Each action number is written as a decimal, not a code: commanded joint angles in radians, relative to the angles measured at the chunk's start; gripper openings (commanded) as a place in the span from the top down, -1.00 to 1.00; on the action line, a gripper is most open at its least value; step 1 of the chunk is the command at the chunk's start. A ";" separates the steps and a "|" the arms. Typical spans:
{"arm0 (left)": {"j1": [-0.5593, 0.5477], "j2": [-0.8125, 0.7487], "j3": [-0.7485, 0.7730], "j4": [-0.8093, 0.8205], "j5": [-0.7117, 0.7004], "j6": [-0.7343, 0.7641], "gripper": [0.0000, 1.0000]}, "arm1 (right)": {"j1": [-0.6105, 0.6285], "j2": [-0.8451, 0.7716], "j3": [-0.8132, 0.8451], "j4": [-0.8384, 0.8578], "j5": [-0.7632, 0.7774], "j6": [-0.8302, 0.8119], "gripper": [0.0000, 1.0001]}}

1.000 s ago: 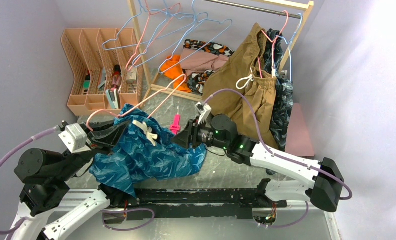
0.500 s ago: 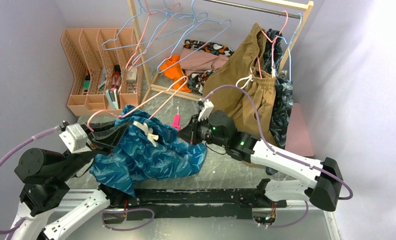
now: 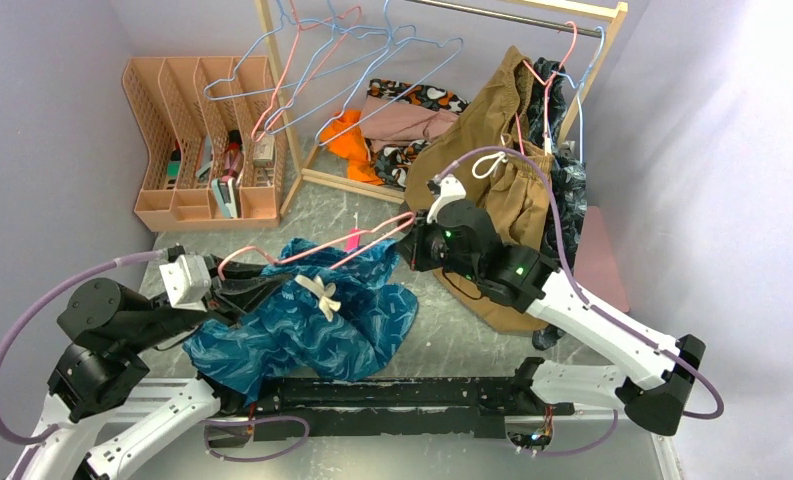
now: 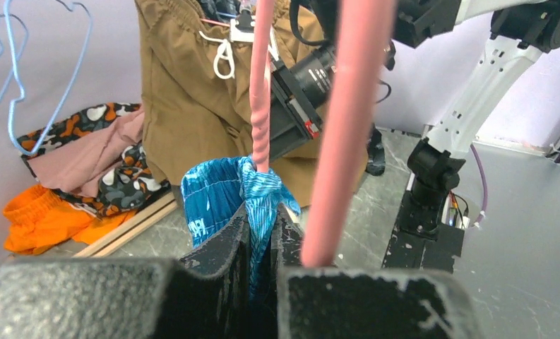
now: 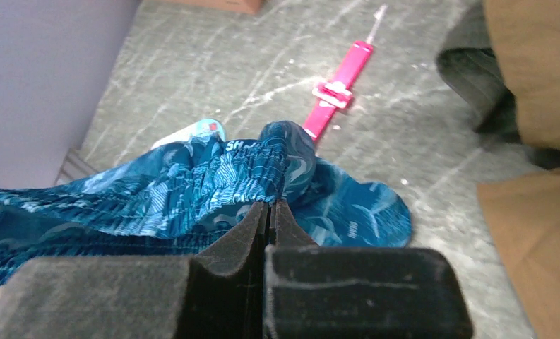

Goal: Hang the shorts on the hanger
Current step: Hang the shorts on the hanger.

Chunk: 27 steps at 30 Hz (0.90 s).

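Note:
The teal leaf-print shorts (image 3: pixel 302 320) lie bunched on the table between the arms, the cream drawstring (image 3: pixel 322 292) on top. My left gripper (image 3: pixel 247 285) is shut on a fold of them (image 4: pixel 220 191) at their left side; the fabric shows between its jaws (image 4: pixel 263 212). The pink hanger (image 3: pixel 390 222) stretches across the top of the shorts from the left gripper towards the right one; its wire (image 4: pixel 347 127) passes beside my left gripper's right finger. My right gripper (image 3: pixel 412 250) is shut on the waistband edge (image 5: pixel 192 183), which bunches at its closed tips (image 5: pixel 270 203) above the table.
A peach file organizer (image 3: pixel 202 140) stands at the back left. A wooden rack (image 3: pixel 272 90) carries light-blue hangers (image 3: pixel 372 60), tan shorts (image 3: pixel 502 150) and a dark garment (image 3: pixel 567 210). Loose clothes (image 3: pixel 402 120) lie under it. A pink pen (image 5: pixel 337 88) lies behind the shorts.
My right gripper shut on the shorts' edge and moved to the right, pulling that edge with it. The left arm shifted right, and the hanger now lies flatter over the shorts.

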 commanded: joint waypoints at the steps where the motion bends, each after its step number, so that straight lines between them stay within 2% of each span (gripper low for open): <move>1: 0.002 -0.033 -0.024 0.000 0.043 -0.007 0.86 | -0.048 -0.040 0.005 -0.116 0.014 -0.005 1.00; 9: 0.002 -0.043 -0.033 -0.143 0.015 0.035 0.86 | -0.135 -0.079 0.007 -0.169 -0.038 -0.022 1.00; 27: 0.002 -0.018 -0.106 -0.242 0.015 0.102 0.86 | -0.183 -0.048 0.115 -0.273 -0.079 -0.087 1.00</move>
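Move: Some 23 cm to the right of the left hand, 10 cm ahead and 13 cm below it, is the far waistband corner already pinched by the right hand. The blue shorts' white bow hangs about 6 cm right of the left hand, level fore and aft, 9 cm below. From the right hand, the hanger's far end is straight above, some 18 cm up and 2 cm ahead; brown trousers hang 17 cm right, 12 cm ahead, slightly lower. Lowering the near end of the hanger and the waistband gathered at it by about 9 cm, the left hand tips down some 15 degrees, bringing the far hanger end towards the held waistband corner. The right hand keeps its pinch and draws that corner about 6 cm to the right, slowing to a near stop, while both grippers stay closed. ##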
